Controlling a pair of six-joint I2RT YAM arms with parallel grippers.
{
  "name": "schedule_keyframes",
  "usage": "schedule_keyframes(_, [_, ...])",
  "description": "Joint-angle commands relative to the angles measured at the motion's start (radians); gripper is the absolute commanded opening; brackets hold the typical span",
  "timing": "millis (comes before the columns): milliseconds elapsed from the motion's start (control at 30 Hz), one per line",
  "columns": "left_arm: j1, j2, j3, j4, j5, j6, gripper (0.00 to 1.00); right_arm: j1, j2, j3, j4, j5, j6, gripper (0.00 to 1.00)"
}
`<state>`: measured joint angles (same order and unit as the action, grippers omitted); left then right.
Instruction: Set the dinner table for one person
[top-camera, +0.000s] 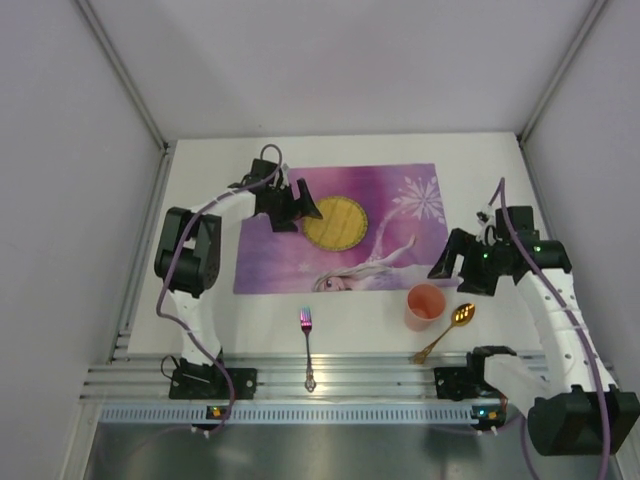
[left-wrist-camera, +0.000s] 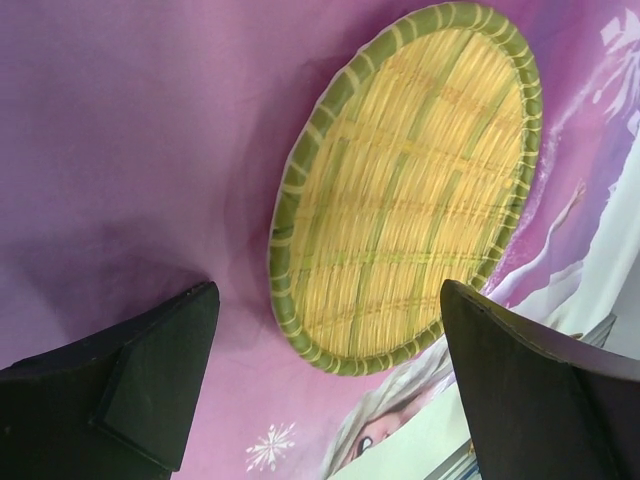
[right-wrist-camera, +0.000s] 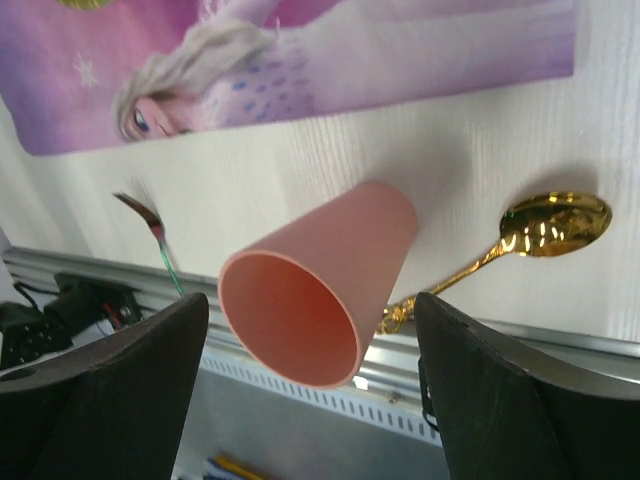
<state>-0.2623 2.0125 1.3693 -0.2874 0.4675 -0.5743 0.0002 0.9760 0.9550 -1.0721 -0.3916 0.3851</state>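
On the white dinner table (top-camera: 265, 312) lies a purple placemat (top-camera: 270, 262) with a round woven yellow-green plate (top-camera: 337, 223) flat on it. My left gripper (top-camera: 306, 211) hovers at the plate's left edge; in the left wrist view the gripper (left-wrist-camera: 330, 375) is open, and the plate (left-wrist-camera: 405, 190) lies below it, free of the fingers (left-wrist-camera: 150, 385). A pink cup (top-camera: 425, 306) stands upright just below the placemat. My right gripper (top-camera: 453, 272) is open beside it. In the right wrist view the cup (right-wrist-camera: 320, 285) sits between the spread fingers (right-wrist-camera: 110, 390) with a gap on each side.
A gold spoon (top-camera: 446, 331) lies right of the cup, its bowl (right-wrist-camera: 555, 223) close to the cup's base. A fork with an iridescent head (top-camera: 308, 345) lies near the front, reaching onto the ribbed aluminium rail (top-camera: 350, 385). White walls enclose the table on three sides.
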Motion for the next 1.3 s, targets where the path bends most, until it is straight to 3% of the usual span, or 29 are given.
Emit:
schedule_keyframes(0, [0.006, -0.077, 0.043, -0.065, -0.049, -0.001, 0.97, 0.063, -0.040, -0.056, -0.055, 0.060, 0.003, 0.82])
schedule_keyframes(133, [0.006, -0.099, 0.071, -0.091, -0.058, -0.004, 0.97, 0.119, -0.043, -0.128, -0.026, 0.100, 0.031, 0.68])
schedule_keyframes(233, [0.006, -0.127, 0.071, -0.104, -0.067, -0.006, 0.97, 0.139, -0.019, -0.162, 0.000, 0.125, 0.047, 0.43])
schedule_keyframes(267, [0.006, -0.136, 0.064, -0.105, -0.073, -0.007, 0.97, 0.142, 0.001, -0.168, 0.020, 0.128, 0.049, 0.30])
schedule_keyframes(367, [0.006, -0.179, 0.041, -0.111, -0.082, -0.009, 0.97, 0.167, 0.044, -0.165, 0.049, 0.143, 0.054, 0.02])
schedule_keyframes(400, [0.006, -0.190, 0.036, -0.113, -0.087, -0.007, 0.97, 0.173, 0.059, -0.153, 0.050, 0.160, 0.052, 0.00])
schedule_keyframes(567, [0.006, -0.288, 0.028, -0.179, -0.118, 0.019, 0.97, 0.192, 0.183, 0.167, -0.093, 0.229, 0.018, 0.00])
schedule_keyframes(600, [0.006, -0.302, 0.027, -0.186, -0.130, 0.024, 0.97, 0.195, 0.211, 0.315, -0.121, 0.268, 0.012, 0.00])
schedule_keyframes(700, [0.005, -0.357, 0.004, -0.229, -0.148, 0.036, 0.97, 0.201, 0.341, 0.559, -0.183, 0.318, -0.006, 0.00])
schedule_keyframes(967, [-0.058, -0.492, -0.151, -0.383, -0.315, 0.096, 0.94, 0.199, 0.815, 0.930, -0.131, 0.366, 0.008, 0.00])
schedule_keyframes(1200, [-0.143, -0.610, -0.288, -0.469, -0.357, 0.068, 0.93, 0.184, 1.219, 1.417, -0.181, 0.420, 0.050, 0.00])
schedule_keyframes(1267, [-0.181, -0.626, -0.315, -0.496, -0.377, 0.051, 0.92, 0.178, 1.289, 1.447, -0.172, 0.431, 0.066, 0.00])
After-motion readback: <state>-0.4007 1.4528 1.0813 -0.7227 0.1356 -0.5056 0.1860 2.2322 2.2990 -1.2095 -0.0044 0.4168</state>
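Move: For the right hand the pink cup's middle lies about 4 cm back, 5 cm left and 11 below; the spoon is about 8 cm straight back on the table, the plate some 25 ahead and 28 left, and the mat's big snowflake about 32 ahead, 1 left, all some 16 below. From the left hand, just clear of the plate, the fork lies about 33 cm back, 2 right and 5 below, with the plate's middle 10 right, 1 ahead and 4 below. The right hand dips back and some 6 cm down with closing fingers, pinches the cup's right rim, then lifts it about 16 cm and swings it some 33 cm forward over the mat towards the big snowflake, sinking again on the last stretch with the grip kept. The left hand, fingers still open, leaves the plate by rising about 11 cm, then draws back about 15 cm and slightly left towards the fork, sinking again and rolling some 20 degrees, left side up. ##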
